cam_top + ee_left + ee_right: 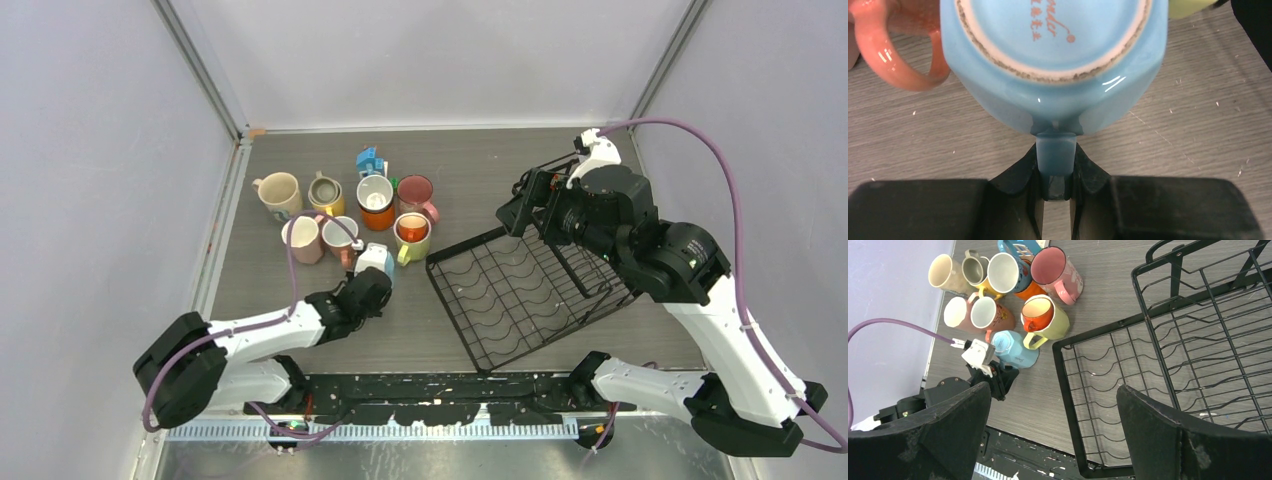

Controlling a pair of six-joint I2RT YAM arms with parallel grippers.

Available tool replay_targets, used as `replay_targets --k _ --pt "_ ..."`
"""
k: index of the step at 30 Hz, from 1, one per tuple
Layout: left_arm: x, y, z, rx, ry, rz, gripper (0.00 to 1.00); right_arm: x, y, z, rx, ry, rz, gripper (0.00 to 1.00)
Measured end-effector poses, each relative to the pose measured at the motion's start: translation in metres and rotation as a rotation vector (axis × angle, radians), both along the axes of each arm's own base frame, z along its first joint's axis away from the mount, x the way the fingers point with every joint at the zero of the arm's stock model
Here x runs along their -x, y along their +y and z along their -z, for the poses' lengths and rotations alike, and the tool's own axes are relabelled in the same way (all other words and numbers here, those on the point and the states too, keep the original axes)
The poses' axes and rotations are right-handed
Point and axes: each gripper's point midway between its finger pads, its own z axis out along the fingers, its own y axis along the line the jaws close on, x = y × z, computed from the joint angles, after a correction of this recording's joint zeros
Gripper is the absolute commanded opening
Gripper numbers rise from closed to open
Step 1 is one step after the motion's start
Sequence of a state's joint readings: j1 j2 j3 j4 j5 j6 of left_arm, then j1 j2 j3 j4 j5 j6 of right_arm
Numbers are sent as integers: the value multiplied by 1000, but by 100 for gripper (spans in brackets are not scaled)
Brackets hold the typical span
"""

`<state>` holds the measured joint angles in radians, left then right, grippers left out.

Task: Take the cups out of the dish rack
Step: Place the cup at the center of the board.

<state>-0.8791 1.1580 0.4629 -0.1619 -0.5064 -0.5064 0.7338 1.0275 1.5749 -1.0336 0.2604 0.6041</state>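
The black wire dish rack lies right of centre, and no cup shows in it. Several cups stand clustered at the back left: cream, yellow, orange, pink and lime. A light blue cup sits at the cluster's near edge with its base turned towards the left wrist camera. My left gripper is shut on this cup's handle. My right gripper hangs open and empty above the rack's far left side.
A small blue-and-white toy house stands behind the cups. An orange-pink cup's handle lies just left of the blue cup, and the lime cup just right of it. White walls enclose the table on three sides.
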Motion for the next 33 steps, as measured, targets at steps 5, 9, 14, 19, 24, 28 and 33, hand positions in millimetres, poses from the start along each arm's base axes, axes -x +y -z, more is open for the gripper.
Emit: replay_targets --k 5,9,14,19,24,28,33 --pt "-13 -2 6 10 -13 -17 0 0 0 -1 -2 -2 0 100" --pt "-18 -5 6 27 -21 -18 0 1 -1 -1 2 2 0 100" --pt "-15 -6 4 38 -9 -5 0 2 -2 -2 2 2 0 100" --pt "2 2 -14 75 17 -2 0 3 -1 -2 0 5 -4 100" --pt "20 11 -41 136 29 0 0 -1 9 -2 -24 10 -22 100" --pt "34 13 -59 168 70 13 0 -8 23 4 -44 35 -39 100" --pt "45 6 -93 247 101 49 0 -18 47 16 -63 69 -65 100"
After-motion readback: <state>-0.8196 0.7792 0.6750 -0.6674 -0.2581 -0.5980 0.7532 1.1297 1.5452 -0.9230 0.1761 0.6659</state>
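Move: The left hand already holds the blue cup upside down by its handle, the cup about 5 cm ahead and 1 cm right. The open spot on the board is some 7 cm ahead, 1 cm right and 4 cm below. Near level with the hand in height, the salmon mug stands 10 cm ahead and 6 cm left, the yellow-green mug 12 cm ahead and 8 cm right. From the right hand the blue cup lies about 6 cm ahead, 31 cm left and 33 cm below. Forward and barely down at first, the left hand eases the blue cup about 2 cm towards the gap before the mugs, then reverses: it climbs some 10 cm and draws back about 6 cm, away from the mugs, its right side rolling up some 15 degrees, fingers still pinching the handle. Late on, the wide-open right hand starts left towards the cup, about 5 cm, going slightly forward and down. ##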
